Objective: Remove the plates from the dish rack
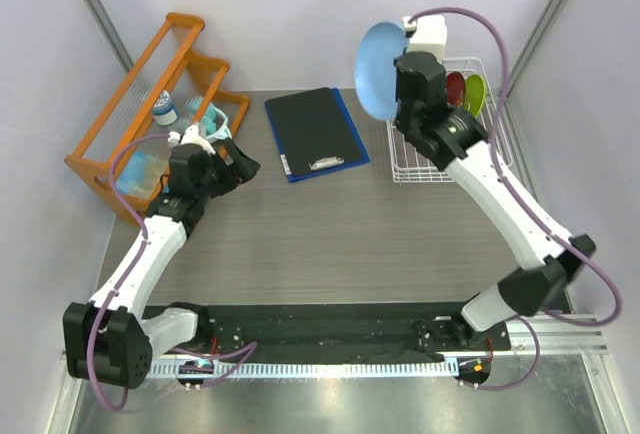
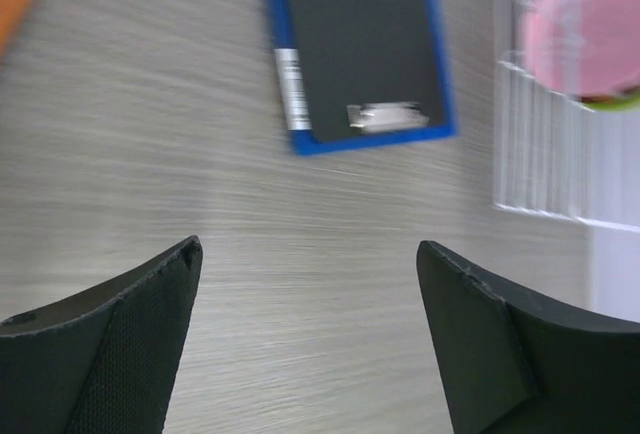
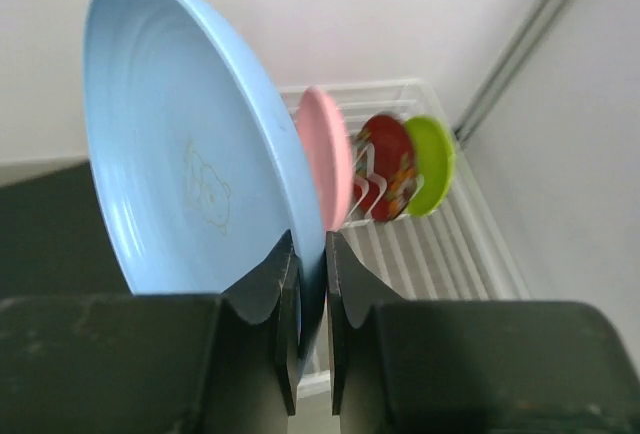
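My right gripper [image 1: 398, 89] is shut on the rim of the light blue plate [image 1: 377, 69] and holds it upright in the air above the left end of the white wire dish rack [image 1: 425, 169]. In the right wrist view the fingers clamp the plate's lower rim [image 3: 200, 154] at the gripper [image 3: 310, 241]. The pink plate [image 3: 326, 159], the dark red plate [image 3: 388, 166] and the lime green plate [image 3: 430, 162] stand on edge in the rack [image 3: 455, 244]. My left gripper [image 1: 243, 167] is open and empty above the table, its jaws wide apart in the left wrist view [image 2: 310, 246].
A black clipboard with a blue edge [image 1: 315, 132] lies on the table between the arms. The orange wooden shelf [image 1: 130, 94] stands at the far left with a small bottle [image 1: 165, 109] and a teal item [image 1: 216, 122] on it. Walls close off the back and sides.
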### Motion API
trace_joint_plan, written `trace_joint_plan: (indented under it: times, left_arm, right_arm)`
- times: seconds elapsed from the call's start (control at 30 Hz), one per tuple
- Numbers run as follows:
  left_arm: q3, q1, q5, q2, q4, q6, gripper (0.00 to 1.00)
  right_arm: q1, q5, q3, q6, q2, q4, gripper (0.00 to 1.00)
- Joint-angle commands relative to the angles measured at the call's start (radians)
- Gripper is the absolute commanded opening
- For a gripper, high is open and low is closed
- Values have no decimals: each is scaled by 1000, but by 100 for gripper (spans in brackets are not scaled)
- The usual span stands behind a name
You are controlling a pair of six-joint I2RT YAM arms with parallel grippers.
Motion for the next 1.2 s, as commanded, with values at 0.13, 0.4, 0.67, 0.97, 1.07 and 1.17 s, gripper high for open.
trace_joint_plan:
  times: [0.13,0.4,0.67,0.97,1.07,1.17]
  left_arm:
    - [-164,-13,317,-148,336,-171,90]
    - [-271,-91,329,-188,438,-200,91]
    - [-335,-214,180,-133,483,-176,89]
    - [-288,-231,159,-38,535,-167,46]
    - [-317,-232,151,-36,561,-170,17]
    - [-335,-234,149,-45,564,-168,0]
  right_arm:
    - [12,-457,-365,412,-242,-101,1]
    - [49,-663,-662,567,-345,74,1]
    - [101,-761,-763,652,-361,183,1]
    - [112,-858,-870,741,-397,295,1]
    - [112,-882,-895,767,-421,324,1]
    - [112,-917,-903,775,-425,342,1]
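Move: The left hand, empty and open, goes for the blue plate, about 14 cm farther out, 36 cm to its right and 18 cm above. The right hand already holds that plate by its rim, the plate's middle some 6 cm ahead, 5 cm left and 4 cm lower. It is taking it to the left gripper, roughly 41 cm left, 8 cm back and 22 cm below. From the right hand, the clipboard lies 13 cm ahead, 21 cm left, 41 cm down; the pink plate 19 cm ahead, 8 cm right, 30 cm down. The left fingers, wide open until late, shut on the blue plate's left rim, opposite the right hand, which keeps its pinch throughout. The right hand swings the plate down some 23 cm, back and left, rolling and turning counter-clockwise with fingers tipping down. The left hand arcs back and right about 10 cm, rising slightly then sinking, turning clockwise, and edges forward as it closes. ##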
